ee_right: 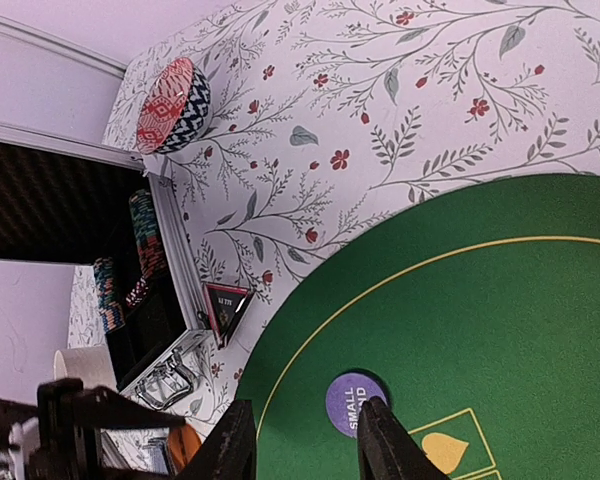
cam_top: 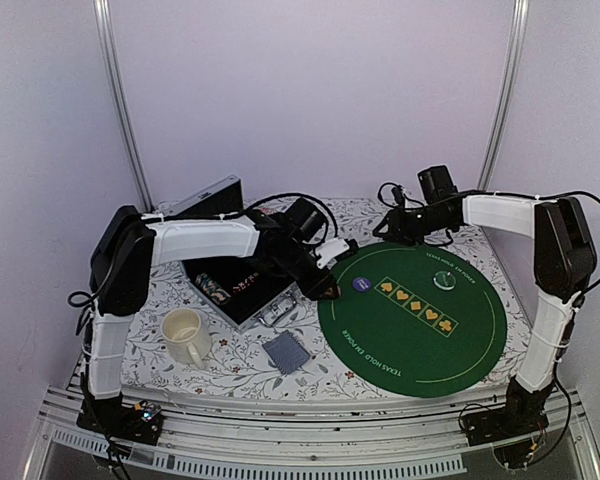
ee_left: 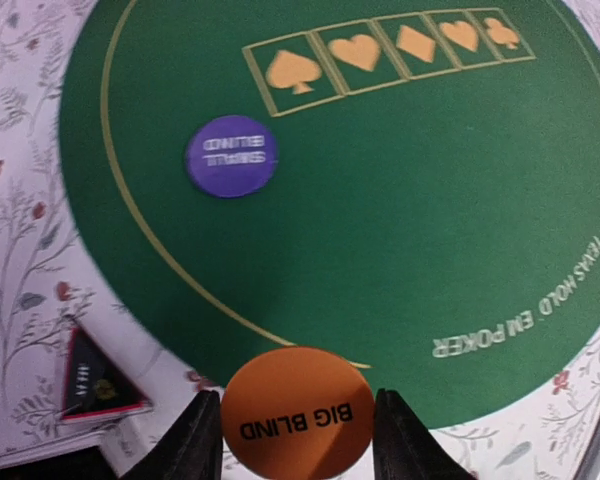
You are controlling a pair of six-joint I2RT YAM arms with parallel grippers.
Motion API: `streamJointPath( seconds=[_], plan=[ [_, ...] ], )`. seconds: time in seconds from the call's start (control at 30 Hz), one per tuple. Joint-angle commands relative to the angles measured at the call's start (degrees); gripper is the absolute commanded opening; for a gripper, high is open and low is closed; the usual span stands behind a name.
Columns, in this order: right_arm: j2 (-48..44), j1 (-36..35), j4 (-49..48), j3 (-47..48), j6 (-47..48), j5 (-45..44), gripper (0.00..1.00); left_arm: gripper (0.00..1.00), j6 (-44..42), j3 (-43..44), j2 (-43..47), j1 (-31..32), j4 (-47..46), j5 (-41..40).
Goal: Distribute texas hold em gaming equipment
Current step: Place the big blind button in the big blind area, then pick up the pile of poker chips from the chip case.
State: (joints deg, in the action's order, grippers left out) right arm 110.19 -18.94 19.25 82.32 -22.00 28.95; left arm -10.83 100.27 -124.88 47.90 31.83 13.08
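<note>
My left gripper (ee_left: 298, 440) is shut on an orange BIG BLIND disc (ee_left: 295, 415), held at its edges just above the near-left rim of the green poker mat (ee_left: 400, 230). On the mat lies a purple SMALL BLIND disc (ee_left: 231, 156), and the top view shows a clear disc (cam_top: 442, 280) further right. A black-red triangle marker (ee_left: 95, 378) rests on the floral cloth beside the mat. My right gripper (ee_right: 305, 440) hovers open over the mat's left part, with the purple disc (ee_right: 352, 400) below its right finger. Grey-blue cards (cam_top: 285, 352) lie on the cloth.
An open black case (cam_top: 235, 285) with rows of striped chips (ee_right: 140, 240) stands left of the mat. A cream mug (cam_top: 185, 335) sits at the near left. A pink striped round object (ee_right: 172, 105) lies at the back by the case lid.
</note>
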Motion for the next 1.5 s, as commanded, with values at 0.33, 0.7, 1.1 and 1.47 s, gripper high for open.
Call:
streamJointPath(
  seconds=[0.33,0.7,1.1,1.47],
  plan=[
    [-10.8,4.0,-0.1,-10.3,1.1,-2.9,0.38,0.46,3.8,-0.1,-2.8,15.4,-3.5,1.1],
    [-15.0,5.3,-0.2,-14.1,1.4,-4.5,0.4,0.96,2.4,9.9,-6.9,18.5,-1.3,-3.9],
    [-19.1,5.3,1.1,-14.3,2.5,-2.9,0.47,0.98,3.6,-4.5,16.5,11.6,-6.1,-3.0],
    [-29.8,5.3,1.5,-16.4,7.0,2.7,0.75,0.98,12.8,-25.5,31.3,-3.6,-5.1,-9.1]
  ],
)
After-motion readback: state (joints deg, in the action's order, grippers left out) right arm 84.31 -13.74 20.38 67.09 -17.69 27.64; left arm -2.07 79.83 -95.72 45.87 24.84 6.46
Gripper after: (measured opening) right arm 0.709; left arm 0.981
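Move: The big blind button is already between the left fingers. Its spot on the green mat, by the TEXAS HOLD'EM lettering, lies about 14 cm back, 11 cm right and 4 cm below. At about table height too, the small blind button is some 4 cm ahead and 8 cm right of the left hand, and the grey pad 14 cm back and 10 cm left. From the empty right hand the spot is about 25 cm back, 2 cm left and 10 cm down. The left fingers set the big blind button on the mat and open wide to let go, after carrying it back and right and easing down about 3 cm, with a slight clockwise turn. That hand then rises some 18 cm, swinging left and forward towards the case and turning counter-clockwise. The right hand shifts right about 6 cm, then climbs and draws back, its fingers opening wider. ##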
